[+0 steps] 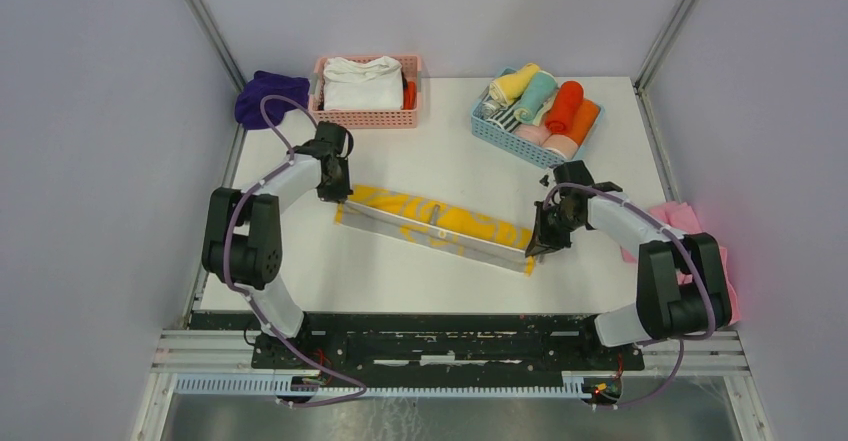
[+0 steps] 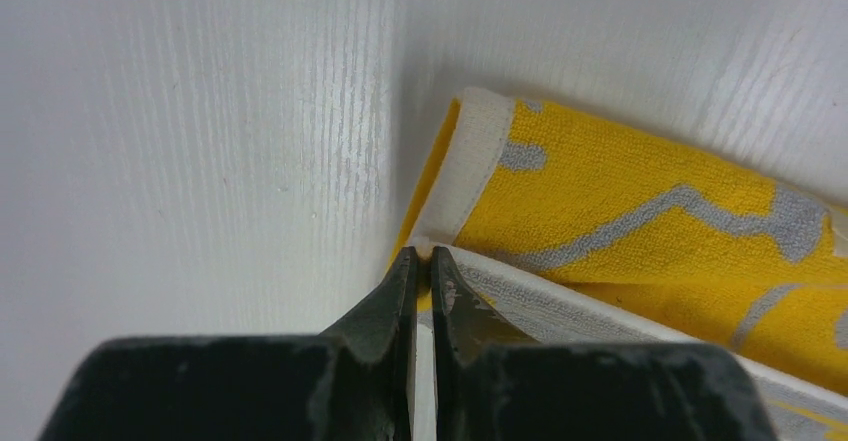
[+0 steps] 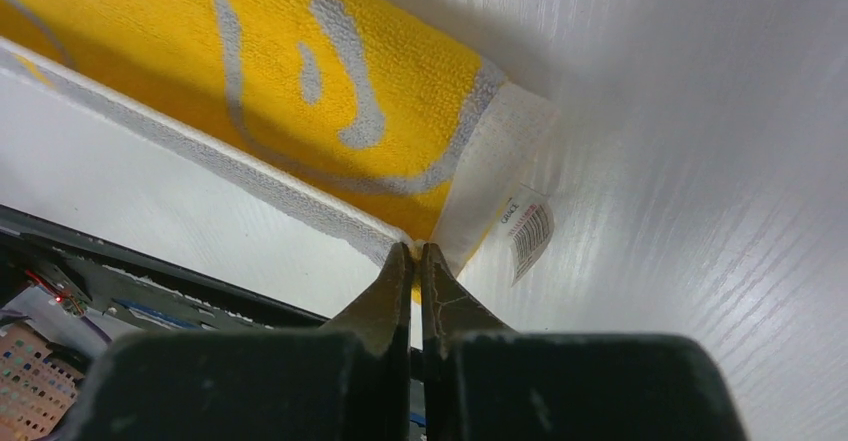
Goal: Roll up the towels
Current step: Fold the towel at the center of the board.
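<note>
A yellow towel with grey-white markings lies stretched slantwise across the middle of the table, its near long edge lifted. My left gripper is shut on the towel's left corner; in the left wrist view the jaws pinch the white hem of the yellow towel. My right gripper is shut on the right corner; the right wrist view shows its tips clamping the hem of the yellow towel beside a barcode label. A dark purple towel sits bunched at the far left.
A pink basket of white cloths stands at the back, left of centre. A blue basket holds several rolled towels at the back right. A pale pink cloth lies at the right edge behind the right arm.
</note>
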Tool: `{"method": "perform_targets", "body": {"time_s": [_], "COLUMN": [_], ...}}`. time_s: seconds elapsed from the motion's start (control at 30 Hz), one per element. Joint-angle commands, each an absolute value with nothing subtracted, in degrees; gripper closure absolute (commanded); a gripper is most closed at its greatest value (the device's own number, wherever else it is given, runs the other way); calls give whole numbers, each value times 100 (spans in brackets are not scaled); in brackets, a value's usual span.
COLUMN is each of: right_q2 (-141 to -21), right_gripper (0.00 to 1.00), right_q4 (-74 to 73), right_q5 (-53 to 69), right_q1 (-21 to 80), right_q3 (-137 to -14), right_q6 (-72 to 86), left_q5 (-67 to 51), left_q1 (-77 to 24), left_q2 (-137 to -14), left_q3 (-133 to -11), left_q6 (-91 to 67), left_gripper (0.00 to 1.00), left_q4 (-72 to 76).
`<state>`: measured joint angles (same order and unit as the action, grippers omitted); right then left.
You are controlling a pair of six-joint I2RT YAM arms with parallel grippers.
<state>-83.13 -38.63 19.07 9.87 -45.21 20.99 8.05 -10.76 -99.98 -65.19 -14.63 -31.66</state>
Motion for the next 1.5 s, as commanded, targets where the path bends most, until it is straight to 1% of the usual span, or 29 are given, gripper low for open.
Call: {"method": "perform_targets", "body": {"time_s": [0.0, 0.23, 0.43, 0.53, 0.63, 0.8, 0.87, 0.9, 1.03, 1.17, 1.37, 1.47], "right_q2": [-7986, -7593, -7750, -7893, -7872, -7143, -6793, -6698, -6563, -6527, -6809, -7086], "right_gripper": [95, 93, 90, 87, 80, 67, 62, 61, 58, 55, 54, 54], "right_q4": [-3997, -4251, -3959, -3800, -3841, -4234, -4365, -4439, -4579, -4523, -3919, -3744], "right_q5": [1845, 1847, 2031, 2050, 2138, 1981, 1978, 1990, 2011, 2058, 1933, 1836], "right_q1": [991, 993, 989, 993, 993, 993, 992, 993, 991, 993, 993, 985], "right_q3": [-4803, -4753, -4337, -4168, -4155, -4247, -4306, -4354, -4496, -4602, -4593, -4606], "right_q6": [2051, 2051, 2193, 2232, 2201, 2163, 2204, 2210, 2155, 2102, 2274, 2312], "left_q5": [963, 820, 701, 610, 586, 755, 823, 829, 731, 436, -151, 5], "left_q1": [-1021, -1030, -1040, -1055, -1084, -1086, -1085, -1087, -1086, -1081, -1089, -1083], "left_q2": [-9502, -9281, -9482, -9517, -9369, -8729, -8406, -8236, -7771, -7733, -8093, -8380], "left_q3": [-6653, -6396, -6006, -5933, -5853, -5708, -5666, -5634, -5673, -5913, -6007, -6089], "left_q6": [-1743, -1782, -1837, -1841, -1871, -1995, -2064, -2080, -2082, -2116, -2279, -2245], "left_gripper": [95, 95, 91, 84, 75, 61, 57, 56, 54, 53, 54, 55], "left_q4": [-3135, -3141, -3072, -3103, -3162, -3372, -3450, -3462, -3499, -3603, -3312, -3291]}}
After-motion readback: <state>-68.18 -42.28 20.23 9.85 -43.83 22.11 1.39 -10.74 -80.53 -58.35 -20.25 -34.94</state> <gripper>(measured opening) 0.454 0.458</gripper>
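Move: Both grippers pinch the raised hem of the towel at the center, one corner each. From the left gripper, the lower layer's near corner, where its hem corner goes, lies about 4 cm back, 2 cm left and 1 cm down; the crease corner is 6 cm ahead, 3 right, the pink basket roughly 33 ahead, 6 right. From the right gripper, the near corner is about 4 cm straight back, the crease corner 7 ahead, 4 right, the white tag 1 ahead, 4 right. Lift the pinched hem 2.5 to 3 cm with both grippers, then bring it back towards the towel's near edge, about 3.5 cm on the left and 2.5 on the right, lowering it onto the lower layer. Open both grippers about halfway to let go, and rise clear, the left some 8 cm and the right 5, with the fingers tilting forward about 10 degrees. ##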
